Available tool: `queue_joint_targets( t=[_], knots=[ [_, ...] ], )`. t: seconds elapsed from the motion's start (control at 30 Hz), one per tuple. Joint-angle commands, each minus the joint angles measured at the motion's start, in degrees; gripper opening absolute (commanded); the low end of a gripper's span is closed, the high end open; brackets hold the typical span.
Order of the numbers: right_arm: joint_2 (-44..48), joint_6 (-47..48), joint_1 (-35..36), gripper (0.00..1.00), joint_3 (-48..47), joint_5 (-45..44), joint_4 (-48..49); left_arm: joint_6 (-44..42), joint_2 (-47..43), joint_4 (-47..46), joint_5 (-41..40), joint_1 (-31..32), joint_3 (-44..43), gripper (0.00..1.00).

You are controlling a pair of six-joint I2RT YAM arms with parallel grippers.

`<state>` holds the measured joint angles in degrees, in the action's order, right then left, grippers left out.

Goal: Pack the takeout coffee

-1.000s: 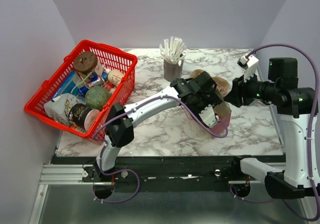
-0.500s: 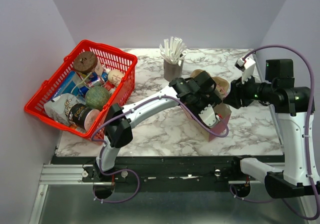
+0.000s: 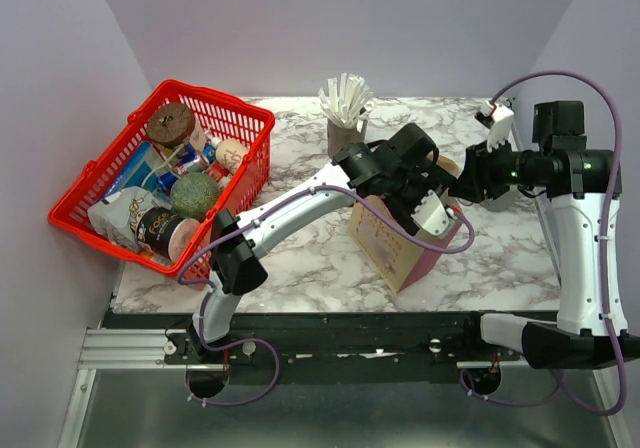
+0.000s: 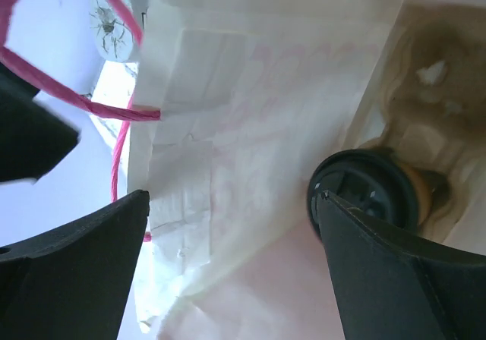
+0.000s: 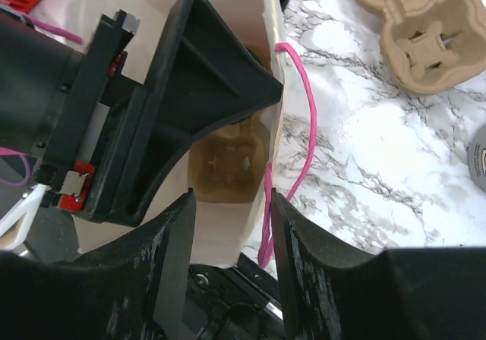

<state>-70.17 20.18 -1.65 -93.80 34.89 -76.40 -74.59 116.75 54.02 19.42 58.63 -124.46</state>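
Note:
The takeout coffee (image 4: 364,192), a tan cup under a black lid, sits deep in a pale paper bag (image 3: 395,243) with pink handles, in a brown moulded recess at the bag's bottom. My left gripper (image 4: 231,226) is inside the bag's mouth, well back from the cup. Its jaws are wide open and hold nothing. In the top view it shows at the bag's upper edge (image 3: 433,213). My right gripper (image 5: 231,260) is part open around the bag's end wall at the rim, with a pink handle (image 5: 304,127) against its right finger.
A red basket (image 3: 160,178) of groceries stands at the left. A grey cup of white sticks (image 3: 346,133) is at the back. A loose pulp carrier (image 5: 414,33) lies on the marble beside the bag. The table's front edge is close below the bag.
The bag has been tipped up from lying low to standing more upright. My right gripper has barely moved. My left gripper has moved up and back.

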Motion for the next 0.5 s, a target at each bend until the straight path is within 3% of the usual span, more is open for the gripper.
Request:
queue_joint_targets(
  t=[0.0, 0.17, 0.4, 0.47],
  knots=[
    [-1.3, 0.2, -1.0, 0.52, -4.7, 2.6, -0.9, 7.7, -0.6, -3.7, 4.8, 0.3, -1.8, 0.99],
    [-3.4, -0.9, -1.9, 0.53, -8.9, 3.4, 0.0, 18.0, -2.5, -11.4, 4.9, -0.1, -1.7, 0.99],
    [-5.1, -3.0, -2.2, 0.55, -12.3, 2.1, 3.5, 39.8, -4.2, -22.7, 3.8, -0.7, 0.4, 0.99],
    [-5.7, -3.4, -2.3, 0.56, -12.9, 1.7, 4.2, 48.2, -6.3, -26.5, 3.4, -1.2, 4.7, 0.99]
  ],
)
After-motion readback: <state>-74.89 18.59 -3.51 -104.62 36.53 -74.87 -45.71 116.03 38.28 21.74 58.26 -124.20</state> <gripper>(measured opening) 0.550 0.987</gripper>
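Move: The bag's magenta handle loops up beside both hands: from the open left hand it is about 4 cm ahead and 4 cm to the right, near its height; from the half-open right hand, roughly 2 cm ahead, 2 cm right and 4 cm below. The lidded cup in the bag sits some 5 cm back from the left hand and 12 cm below. On the table, the empty cup holder is about 15 cm ahead of the right hand and 6 cm left, the gray jar 10 cm ahead and 11 cm right, both well below. The paper bag is left standing as both hands rise by about 4.5 cm. The left, wide open, backs up out of the mouth and slides to its right over the rim, its wrist rolling and its fingers swinging up to point more to the right, a turn of nearly 30 degrees in all. The right, still half open, climbs forward off the handle without closing on it. ##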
